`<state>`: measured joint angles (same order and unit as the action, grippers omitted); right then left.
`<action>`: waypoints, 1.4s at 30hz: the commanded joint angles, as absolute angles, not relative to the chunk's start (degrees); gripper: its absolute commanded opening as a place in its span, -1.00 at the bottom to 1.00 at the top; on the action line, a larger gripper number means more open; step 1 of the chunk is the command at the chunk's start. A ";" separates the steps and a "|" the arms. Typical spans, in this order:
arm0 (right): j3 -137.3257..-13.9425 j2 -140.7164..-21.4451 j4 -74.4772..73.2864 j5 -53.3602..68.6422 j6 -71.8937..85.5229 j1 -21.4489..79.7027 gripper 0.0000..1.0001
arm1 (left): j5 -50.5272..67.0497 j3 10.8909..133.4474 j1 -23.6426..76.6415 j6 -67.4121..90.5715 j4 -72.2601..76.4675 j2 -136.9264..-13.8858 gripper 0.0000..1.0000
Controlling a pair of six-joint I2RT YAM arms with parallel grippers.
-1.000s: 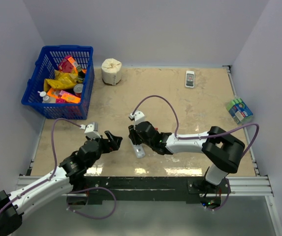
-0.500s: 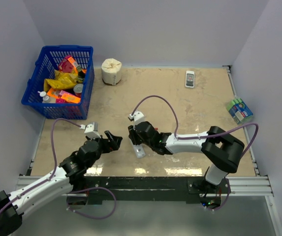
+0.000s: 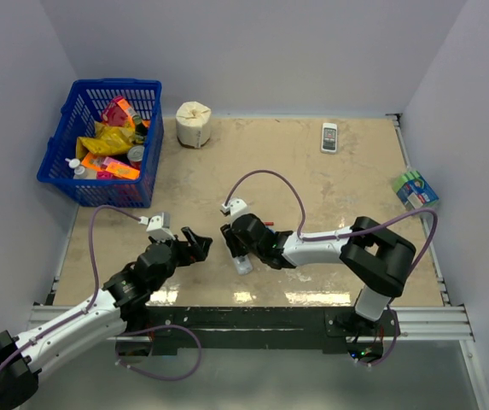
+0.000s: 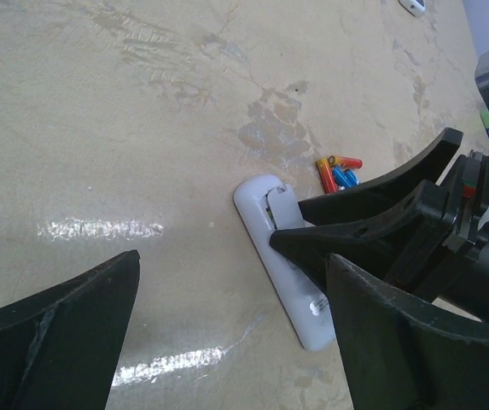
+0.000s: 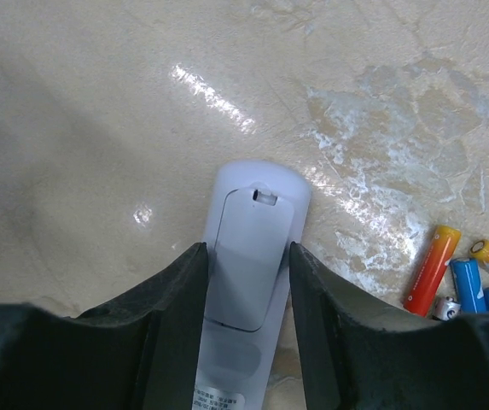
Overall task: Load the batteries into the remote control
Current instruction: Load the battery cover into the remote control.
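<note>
The remote control [image 5: 253,248] lies back up on the table, its battery cover closed, between the two arms [image 3: 241,260]. My right gripper [image 5: 246,248] straddles it from above, one finger along each long side; the jaws are open, and a sliver of table shows beside the right finger. Several batteries [image 5: 457,273] in orange, red and blue lie in a loose group just right of the remote's top end [image 4: 336,171]. My left gripper [image 3: 200,243] hovers wide open just left of the remote [image 4: 291,286], holding nothing.
A blue basket [image 3: 99,141] of packets stands at the back left, with a paper roll [image 3: 194,124] beside it. A small white handset [image 3: 329,137] lies at the back right. A green-blue pack [image 3: 416,191] sits by the right wall.
My right gripper's jaws have spread a little on the remote's sides, and that wrist has shifted slightly toward the near left. The left arm has not moved.
</note>
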<state>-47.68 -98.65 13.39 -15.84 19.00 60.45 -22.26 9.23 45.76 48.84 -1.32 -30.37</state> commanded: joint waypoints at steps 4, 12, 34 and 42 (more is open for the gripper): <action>-50.62 -97.03 12.04 -15.29 17.14 60.82 -0.01 | -23.12 10.64 45.62 48.60 1.41 -30.41 0.88; -50.89 -96.33 11.34 -12.49 13.89 60.82 -0.02 | -22.68 11.07 45.62 48.25 3.16 -31.90 0.88; -51.85 -94.58 7.83 -7.91 10.90 60.73 0.06 | -22.85 11.34 45.62 50.97 4.57 -32.69 0.87; -55.28 -87.81 2.99 -5.20 12.74 57.58 0.35 | -22.94 13.53 45.61 53.79 4.66 -36.73 0.82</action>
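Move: The right fingertips stand astride the remote control, whose battery cover lies right between them, no more than about 1 cm below the hand point and level with it both ways. The remote control's middle is some 3 cm back and 1 cm to the right. The loose batteries lie about 7 cm farther out and 10 cm to the right, 2 cm lower. From the idle left hand the battery cover is roughly 11 cm to the right, level fore and aft, and 6 cm below. Staying low over the battery cover, the right hand first turns about 10 degrees counter-clockwise while creeping back 1 to 1.5 cm, its half-open fingers still astride the cover and working close against the remote control. Then the fingers spread clearly wider and the hand lifts about 4 cm, quickly, up and away from the remote control and clear of the cover. ##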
